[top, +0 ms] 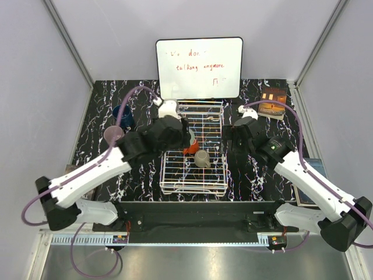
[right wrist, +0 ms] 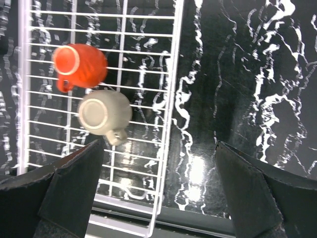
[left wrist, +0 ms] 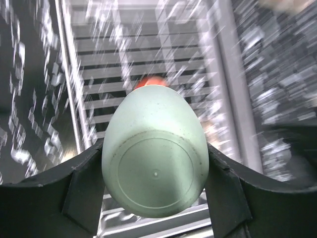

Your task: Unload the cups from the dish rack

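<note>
In the left wrist view a pale mint green cup (left wrist: 154, 163) fills the middle, bottom toward the camera, and my left gripper (left wrist: 154, 196) is shut on its sides over the white wire dish rack (left wrist: 148, 59). From above, that gripper (top: 185, 137) hangs over the dish rack (top: 193, 191). An orange-red cup (top: 190, 147) and a taupe cup (top: 201, 158) lie inside the rack. Off the rack at the left stand a dark blue cup (top: 123, 116) and a pink-lilac cup (top: 113, 135). My right gripper (right wrist: 161, 188) is open above the rack's right rim (right wrist: 171, 99), near the taupe cup (right wrist: 103, 113) and the orange-red cup (right wrist: 79, 67).
A whiteboard (top: 199, 68) with red writing leans behind the rack. A book (top: 273, 102) sits at the back right, and a flat dark item (top: 309, 181) lies at the right edge. Grey walls enclose the black marbled table (top: 256, 169).
</note>
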`<control>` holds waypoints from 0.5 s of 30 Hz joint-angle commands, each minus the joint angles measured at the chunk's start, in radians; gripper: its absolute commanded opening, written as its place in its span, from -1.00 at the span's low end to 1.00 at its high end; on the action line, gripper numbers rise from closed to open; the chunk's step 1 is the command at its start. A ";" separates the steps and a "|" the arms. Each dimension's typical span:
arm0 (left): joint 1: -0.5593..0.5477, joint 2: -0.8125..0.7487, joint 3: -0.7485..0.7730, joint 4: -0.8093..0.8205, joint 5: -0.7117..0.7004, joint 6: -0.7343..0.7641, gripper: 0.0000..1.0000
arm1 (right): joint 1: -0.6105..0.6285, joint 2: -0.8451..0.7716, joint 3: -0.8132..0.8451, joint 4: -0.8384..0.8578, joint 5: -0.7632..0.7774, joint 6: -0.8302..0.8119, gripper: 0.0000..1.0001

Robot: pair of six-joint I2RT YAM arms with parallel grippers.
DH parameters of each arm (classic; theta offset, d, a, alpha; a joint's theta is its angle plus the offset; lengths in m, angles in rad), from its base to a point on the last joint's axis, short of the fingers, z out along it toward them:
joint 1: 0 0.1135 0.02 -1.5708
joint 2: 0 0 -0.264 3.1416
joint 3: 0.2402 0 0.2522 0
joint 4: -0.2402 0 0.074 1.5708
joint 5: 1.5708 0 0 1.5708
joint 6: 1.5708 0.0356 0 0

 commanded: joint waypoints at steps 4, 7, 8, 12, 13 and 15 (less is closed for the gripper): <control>0.022 -0.126 0.053 0.205 0.122 0.062 -1.00 | 0.009 -0.038 0.074 0.089 -0.143 0.047 0.99; 0.045 -0.174 -0.045 0.363 0.266 0.045 -1.00 | 0.006 -0.087 0.054 0.207 -0.243 0.088 1.00; 0.071 -0.185 -0.066 0.393 0.303 0.036 -1.00 | 0.007 -0.122 0.048 0.222 -0.236 0.108 1.00; 0.149 -0.255 -0.225 0.675 0.553 -0.031 -1.00 | 0.001 -0.213 -0.013 0.388 -0.335 0.159 1.00; 0.193 -0.286 -0.260 0.730 0.599 -0.091 -1.00 | -0.003 -0.221 -0.022 0.426 -0.354 0.183 1.00; 0.233 -0.301 -0.348 0.877 0.700 -0.146 -1.00 | -0.007 -0.237 -0.026 0.442 -0.366 0.206 1.00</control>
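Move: The left hand already holds the green cup above the rack; the right gripper, open and empty, is about 21 cm to its right, level with it front to back and some 5 cm lower. From the left hand, the orange cup sits about 5 cm ahead, 5 cm right and 17 cm below, the grey cup level, 10 cm right and as far below. From the right hand, the green cup is about 18 cm left, 1 cm ahead and 4 cm higher; the grey cup is level, 11 cm left and 12 cm below. Keeping its grip on the green cup, the left hand carries it up about 9 cm over the rack, then sinks back some 3 cm while easing 2 or 3 cm right, its wrist rolling about 30 degrees so that the fingers and cup swing round to the right and level out towards the right gripper. The right hand, still wide open and touching nothing, goes left about 5 cm, then climbs ever faster to some 11 cm up, drawing slightly back and rolling about 30 degrees so its fingers swing left towards the green cup. ##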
